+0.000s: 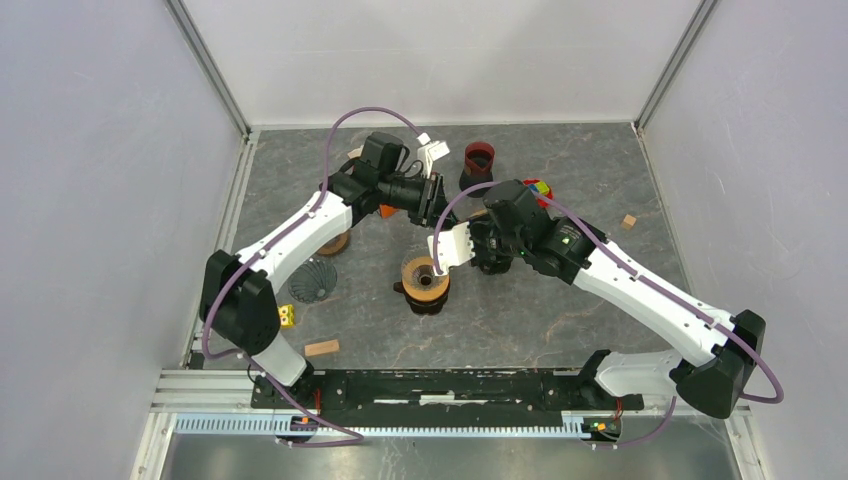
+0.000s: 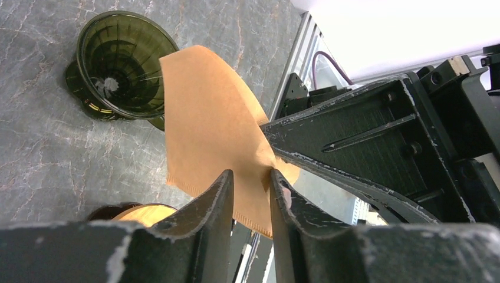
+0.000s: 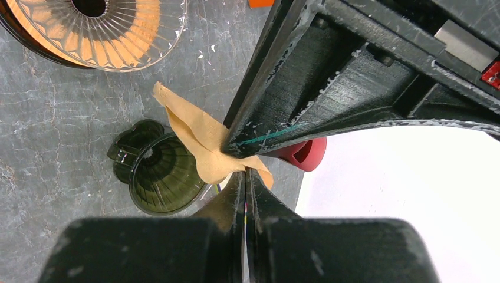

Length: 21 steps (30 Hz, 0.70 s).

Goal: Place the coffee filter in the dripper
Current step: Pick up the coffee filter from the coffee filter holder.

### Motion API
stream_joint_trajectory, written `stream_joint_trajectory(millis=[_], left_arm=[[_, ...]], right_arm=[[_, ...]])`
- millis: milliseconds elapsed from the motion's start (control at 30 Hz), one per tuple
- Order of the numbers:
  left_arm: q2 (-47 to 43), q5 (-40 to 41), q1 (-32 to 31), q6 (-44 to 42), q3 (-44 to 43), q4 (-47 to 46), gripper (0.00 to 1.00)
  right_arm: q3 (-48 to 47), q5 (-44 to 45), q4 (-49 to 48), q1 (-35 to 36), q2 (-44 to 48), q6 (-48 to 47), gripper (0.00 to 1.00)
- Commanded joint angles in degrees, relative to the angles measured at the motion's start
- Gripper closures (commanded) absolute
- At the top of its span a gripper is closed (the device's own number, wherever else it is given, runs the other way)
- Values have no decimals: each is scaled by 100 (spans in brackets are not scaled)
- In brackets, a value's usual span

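Note:
A brown paper coffee filter (image 2: 209,127) hangs in the air between my two grippers, above the table. My right gripper (image 3: 245,172) is shut on one corner of the filter (image 3: 200,138). My left gripper (image 2: 252,177) has its fingers a narrow gap apart with the filter's lower edge between them. In the top view the left gripper (image 1: 436,205) and the right gripper (image 1: 447,237) meet at mid-table, and the filter is hidden there. A dark green dripper (image 1: 313,280) stands empty on the table; it also shows in the left wrist view (image 2: 121,65) and the right wrist view (image 3: 159,180).
A clear ribbed dripper on an orange base (image 1: 425,281) stands just below the grippers. A dark red cup (image 1: 478,160) is at the back, with a coloured cube (image 1: 540,187) beside it. A yellow block (image 1: 286,316), a wooden block (image 1: 321,348) and a small cube (image 1: 628,221) lie around.

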<state>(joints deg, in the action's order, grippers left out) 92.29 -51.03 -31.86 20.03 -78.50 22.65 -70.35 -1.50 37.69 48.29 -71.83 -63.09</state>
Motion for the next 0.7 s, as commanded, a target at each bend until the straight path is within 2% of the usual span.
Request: stream_joint_trajectory(millis=[0,333,667], left_arm=[[21,-34,-49,-225,-219,-154,68],[29,-171,-49,-28,-170,-375,98],[-17,-191,3,62,-125,-483,98]], right_arm=[[-111,-96,-52,26,94,2,100],[7,-62,-93,23,113,-6,100],[85,-31,-45,18,143,-46,100]])
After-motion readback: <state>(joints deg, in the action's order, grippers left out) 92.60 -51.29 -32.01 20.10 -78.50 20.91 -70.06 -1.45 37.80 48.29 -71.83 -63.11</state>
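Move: The paper filter, still pinched by the right hand, has its near edge between the left hand's open fingers; its middle is about 2 cm ahead and 2 cm right of the left hand. The glass dripper stands some 6 cm back, 8 cm left and 11 cm below that hand, the green cup about 2 cm ahead, 7 cm right and 20 cm down. From the right hand, the filter's middle is level ahead and about 2 cm left. Staying in place, the left hand shuts its part-open fingers and pinches the filter's edge while the right keeps hold. ##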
